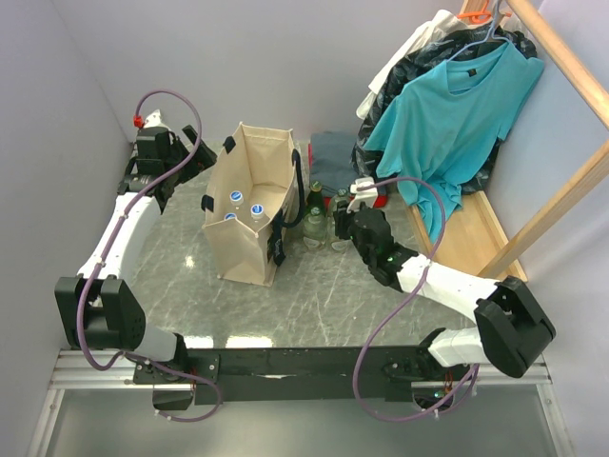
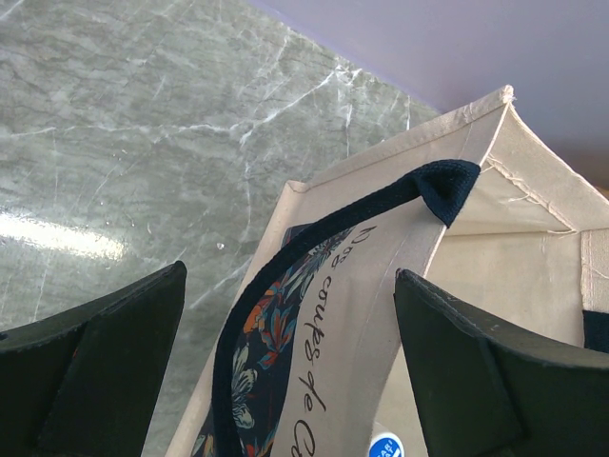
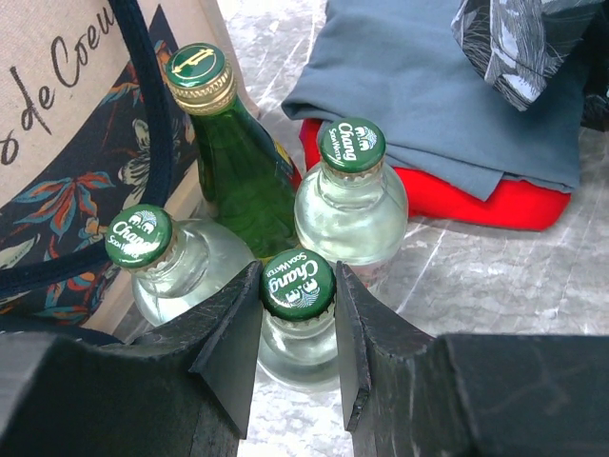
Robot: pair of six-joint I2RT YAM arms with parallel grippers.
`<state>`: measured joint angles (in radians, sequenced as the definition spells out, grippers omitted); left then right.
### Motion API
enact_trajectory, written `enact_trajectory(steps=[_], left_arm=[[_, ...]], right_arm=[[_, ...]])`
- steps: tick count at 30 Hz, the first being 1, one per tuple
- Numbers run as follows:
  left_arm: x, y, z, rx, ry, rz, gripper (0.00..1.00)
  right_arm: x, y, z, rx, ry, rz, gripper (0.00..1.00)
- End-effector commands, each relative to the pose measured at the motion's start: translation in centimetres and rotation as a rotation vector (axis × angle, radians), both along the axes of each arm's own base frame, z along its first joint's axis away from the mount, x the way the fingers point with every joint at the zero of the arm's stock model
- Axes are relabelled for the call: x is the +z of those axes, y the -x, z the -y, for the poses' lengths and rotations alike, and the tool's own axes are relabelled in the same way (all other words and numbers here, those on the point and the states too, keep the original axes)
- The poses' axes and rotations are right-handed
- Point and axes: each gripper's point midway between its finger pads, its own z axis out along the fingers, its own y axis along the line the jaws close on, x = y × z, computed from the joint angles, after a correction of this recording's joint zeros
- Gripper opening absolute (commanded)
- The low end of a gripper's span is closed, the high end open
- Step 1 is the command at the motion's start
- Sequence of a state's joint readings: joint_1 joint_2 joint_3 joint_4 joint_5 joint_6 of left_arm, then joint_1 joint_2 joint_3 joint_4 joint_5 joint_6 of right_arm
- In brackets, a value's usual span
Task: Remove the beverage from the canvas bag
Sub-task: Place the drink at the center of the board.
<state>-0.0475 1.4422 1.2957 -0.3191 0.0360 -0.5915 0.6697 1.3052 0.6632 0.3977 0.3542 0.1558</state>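
Observation:
The beige canvas bag [image 1: 249, 224] stands upright on the marble table, open at the top. Three blue-capped beverage bottles [image 1: 235, 197] stand inside it; one blue cap [image 2: 385, 446] shows in the left wrist view. My left gripper [image 2: 290, 367] is open just left of the bag's left rim, with nothing between its fingers. My right gripper [image 3: 298, 286] is shut on the green cap of a clear soda-water bottle [image 3: 300, 347]. That bottle stands on the table just right of the bag, among other bottles.
Around the held bottle stand two more clear soda bottles [image 3: 351, 190] [image 3: 157, 262] and a green glass bottle [image 3: 238, 162]. Folded grey cloth [image 3: 428, 86] over a red item [image 3: 476, 202] lies behind them. A teal T-shirt [image 1: 447, 105] hangs on a wooden rack [image 1: 561, 190] at the right.

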Motion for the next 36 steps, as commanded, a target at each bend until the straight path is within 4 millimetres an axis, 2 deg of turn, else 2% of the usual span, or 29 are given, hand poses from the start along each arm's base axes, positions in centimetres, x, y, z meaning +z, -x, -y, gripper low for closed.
enact_trajectory(steps=[1,2,3,8,13,20,25,31,35,36], left_arm=[[0.2,0.0,0.2,0.002,0.003,0.017,0.96],[0.2,0.0,0.3,-0.001,0.005,0.016,0.96],[0.1,0.0,0.3,-0.001,0.005,0.014,0.96],[0.3,0.0,0.4,-0.006,0.007,0.017,0.96],[0.2,0.0,0.4,-0.004,0.005,0.017,0.96],[0.3,0.0,0.5,-0.005,0.005,0.017,0.96],[0.4,0.1,0.4,-0.003,0.001,0.018,0.96],[0.3,0.3,-0.1,0.015,-0.019,0.013,0.96],[0.2,0.3,-0.1,0.015,-0.021,0.005,0.96],[0.2,0.3,-0.1,0.013,-0.022,0.005,0.96]], right_arm=[[5.9,-1.3,-1.1,-0.012,-0.111,0.137,0.38],[6.0,-1.3,-1.1,-0.012,-0.109,0.139,0.46],[6.2,-1.3,-1.0,-0.013,-0.109,0.142,0.49],[6.6,-1.0,-1.0,-0.015,-0.111,0.143,0.57],[7.3,-0.7,-0.9,-0.011,-0.109,0.152,0.58],[9.6,-0.2,-0.6,-0.009,-0.125,0.191,0.60],[10.5,0.0,-0.5,-0.006,-0.125,0.201,0.60],[11.4,0.0,-0.8,0.006,-0.125,0.203,0.61],[13.2,0.1,-1.0,0.015,-0.141,0.222,0.61],[13.1,0.2,-1.1,0.025,-0.128,0.211,0.62]])
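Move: The held clear bottle stands on the board right under the right fingers, which are shut on its neck; its middle is some 8 cm below the hand point. Another clear bottle is about 7 cm to the left, level with it. A third is about 7 cm straight ahead, and the green bottle about 8 cm ahead and 6 cm left. From the left hand, the held bottle lies roughly 32 cm right, 11 cm back and 16 cm below. The clear bottle's neck comes free as the right fingers spread from their grip by about a fifth of their full range. The hand then rises almost straight up, some 8 cm, away from the cap and the other bottles; as it climbs, its fingertips tilt up by nearly 10 degrees, and the fingers stay apart. ##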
